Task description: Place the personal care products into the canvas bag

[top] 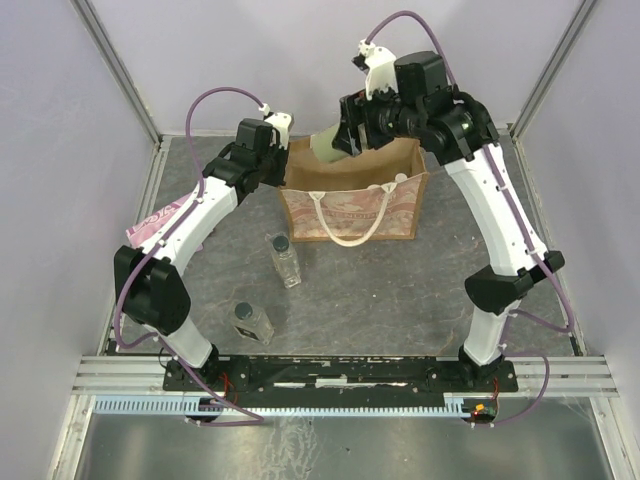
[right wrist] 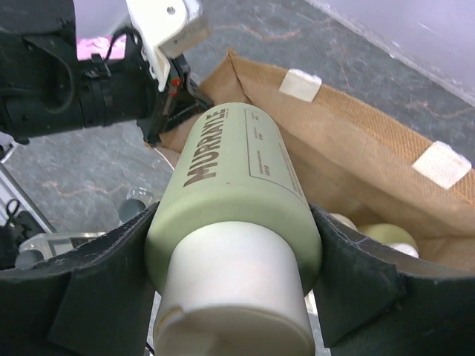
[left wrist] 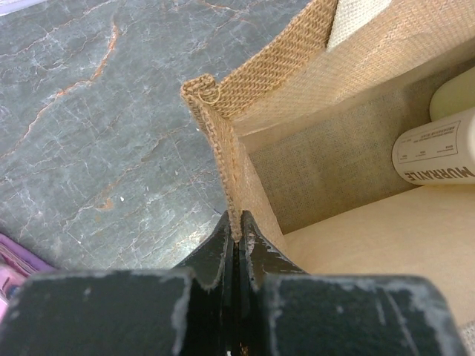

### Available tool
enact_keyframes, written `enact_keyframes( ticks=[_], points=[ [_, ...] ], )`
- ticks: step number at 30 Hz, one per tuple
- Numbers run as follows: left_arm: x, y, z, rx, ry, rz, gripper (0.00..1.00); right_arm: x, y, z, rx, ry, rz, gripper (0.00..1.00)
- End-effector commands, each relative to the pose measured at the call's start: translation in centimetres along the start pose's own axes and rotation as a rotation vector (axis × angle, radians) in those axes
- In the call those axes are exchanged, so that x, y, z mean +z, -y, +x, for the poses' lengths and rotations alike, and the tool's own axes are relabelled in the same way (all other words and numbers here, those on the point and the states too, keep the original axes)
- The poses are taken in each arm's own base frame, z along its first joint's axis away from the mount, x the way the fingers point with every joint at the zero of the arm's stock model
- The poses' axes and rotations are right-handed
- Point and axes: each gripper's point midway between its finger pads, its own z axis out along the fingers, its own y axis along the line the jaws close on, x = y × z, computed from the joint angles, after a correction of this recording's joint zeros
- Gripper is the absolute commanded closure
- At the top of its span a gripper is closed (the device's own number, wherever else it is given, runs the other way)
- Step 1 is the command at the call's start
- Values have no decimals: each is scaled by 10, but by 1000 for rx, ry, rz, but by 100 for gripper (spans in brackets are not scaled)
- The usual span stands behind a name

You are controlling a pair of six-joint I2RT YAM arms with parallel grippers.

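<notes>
The brown canvas bag point(top: 355, 200) stands open at the middle back of the table. My left gripper point(left wrist: 237, 236) is shut on the bag's left rim point(left wrist: 223, 148), pinching the fabric edge. My right gripper point(right wrist: 234, 248) hangs over the bag's mouth, shut on a pale yellow bottle point(right wrist: 234, 185) with a cream-white cap; the bottle's base points down toward the opening. In the top view this bottle point(top: 325, 147) is just above the bag's back left corner. Another pale bottle point(left wrist: 438, 152) lies inside the bag. Two clear bottles with black caps point(top: 285, 260) point(top: 250, 322) are on the table in front.
A flat pink packet point(top: 155, 222) lies at the table's left edge, partly under the left arm. The bag's cream rope handle point(top: 350, 225) hangs down its front panel. Metal frame rails border the table on both sides.
</notes>
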Motion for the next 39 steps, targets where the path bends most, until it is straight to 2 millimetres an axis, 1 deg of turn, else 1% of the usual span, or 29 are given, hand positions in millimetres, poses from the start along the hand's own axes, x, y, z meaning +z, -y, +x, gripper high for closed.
enact_keyframes(
  ticks=[1,3,5,8,10,12,17,21,25,32,35,39],
  points=[
    [-17,-7,-24,31,68,-15,97,-17,-1,-67,-5,251,-101,100],
    [-18,-7,-24,28,68,-19,97,-2,10,-57,27,210,-94,100],
    [-19,-8,-24,24,72,-20,97,20,21,-37,47,129,-71,100],
    [-23,-9,-25,26,76,-27,97,40,28,-9,63,30,-62,100],
    [-23,-10,-25,32,72,-34,97,53,29,6,78,-17,-74,100],
    [-24,-12,-25,36,69,-43,97,62,27,15,100,-49,-98,100],
    [-28,-14,-26,35,69,-51,97,79,19,30,102,-104,-117,100],
    [-28,-15,-25,35,62,-59,97,84,13,42,87,-165,-111,100],
    [-28,-15,-25,35,62,-59,97,84,13,66,90,-257,-90,100],
    [-25,-14,-24,36,55,-53,97,83,36,117,29,-450,87,100],
    [-24,-13,-23,35,52,-48,97,84,43,131,6,-507,141,100],
    [-24,-13,-22,32,50,-46,97,85,53,144,-7,-550,194,100]
  ],
)
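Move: My right hand holds the pale green bottle high over the canvas bag, whose middle lies about 4 cm ahead, 3 cm right and some 27 cm below. Inside it, about as far below, the white bottle is about 8 cm right and 3 cm ahead, the pump bottle 13 cm right and 5 cm ahead. My left hand already pinches the bag's left rim corner; the bag's middle lies about 14 cm right, 2 cm ahead and 10 cm below it. With my right hand I carry the bottle about 5 cm forward over the mouth, then sink it into the bag, easing back some 3 cm on the way, about 18 cm down in all. The wrist tips some 25 degrees further down and rolls its left side lower; the fingers keep their grip. My left hand stays, still pinching the rim corner. ##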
